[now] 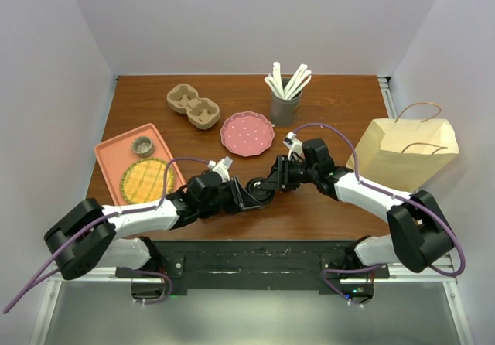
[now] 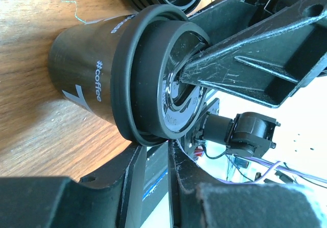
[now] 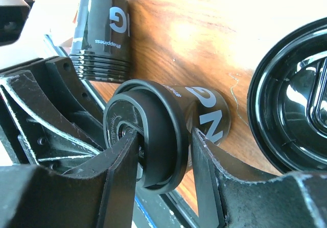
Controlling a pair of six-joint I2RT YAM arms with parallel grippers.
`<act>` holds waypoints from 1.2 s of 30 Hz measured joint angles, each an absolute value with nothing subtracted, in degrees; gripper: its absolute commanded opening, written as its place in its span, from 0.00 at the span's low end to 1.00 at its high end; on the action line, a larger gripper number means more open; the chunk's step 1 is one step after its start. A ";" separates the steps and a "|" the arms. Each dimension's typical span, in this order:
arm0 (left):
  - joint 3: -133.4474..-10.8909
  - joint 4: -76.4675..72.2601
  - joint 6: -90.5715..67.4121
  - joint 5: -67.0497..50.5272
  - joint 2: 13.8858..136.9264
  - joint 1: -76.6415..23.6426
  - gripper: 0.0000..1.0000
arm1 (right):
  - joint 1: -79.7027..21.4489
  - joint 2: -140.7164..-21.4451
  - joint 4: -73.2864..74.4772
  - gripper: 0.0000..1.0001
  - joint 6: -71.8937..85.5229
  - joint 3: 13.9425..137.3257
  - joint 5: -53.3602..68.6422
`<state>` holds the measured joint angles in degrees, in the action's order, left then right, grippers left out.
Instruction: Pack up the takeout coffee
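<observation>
A black takeout coffee cup [image 2: 84,74] with white lettering lies on its side on the wooden table between both arms. A black lid [image 2: 153,80] sits on its mouth. My right gripper [image 3: 164,136] is shut on that lid [image 3: 158,136], one finger in the lid's top recess and the other under the rim against the cup wall [image 3: 212,113]. My left gripper [image 2: 168,147] has its fingers close together, pinching the lid's rim from the opposite side. From above, the left gripper [image 1: 246,195] and right gripper [image 1: 272,181] meet at mid-table and mostly hide the cup [image 1: 256,185].
A second black cup [image 3: 102,31] and a loose black lid [image 3: 299,100] lie close by. Also here are a paper bag [image 1: 406,155] at the right, a pulp cup carrier [image 1: 193,105], a pink plate [image 1: 247,134], a grey holder of stirrers [image 1: 285,101] and an orange tray [image 1: 116,148] at the left.
</observation>
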<state>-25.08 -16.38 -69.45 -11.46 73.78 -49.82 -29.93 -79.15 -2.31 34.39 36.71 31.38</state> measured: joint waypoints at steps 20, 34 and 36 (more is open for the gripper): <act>-36.67 15.79 -61.71 -4.03 71.24 -51.18 0.36 | -31.33 -80.38 19.11 0.61 30.79 50.41 24.43; -51.22 27.64 -52.07 -0.23 64.05 -51.16 0.69 | -32.56 -80.47 35.97 0.94 26.68 65.54 14.68; -52.42 29.26 -50.04 1.39 60.29 -51.16 0.73 | -34.46 -80.49 38.09 0.95 26.17 68.20 10.76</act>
<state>-52.42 29.26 -50.04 1.39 60.29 -51.16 -34.46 -80.49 38.09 26.17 68.20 10.76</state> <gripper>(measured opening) 0.661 0.927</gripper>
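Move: Both hands are already at the lidded coffee cup: its middle lies about 4 cm right, 1 cm ahead and 4 cm below the left hand, and about 4 cm left, 2 cm back and 5 cm below the right. The black lid stack is some 4 cm right of the right hand and 2 cm ahead, 8 cm lower. The cup stack lies about 13 cm left of the left hand, 2 cm back and 5 cm below. Both hands come off the coffee cup's lid and rise about 10 cm, opening, the left after dipping leftward. ##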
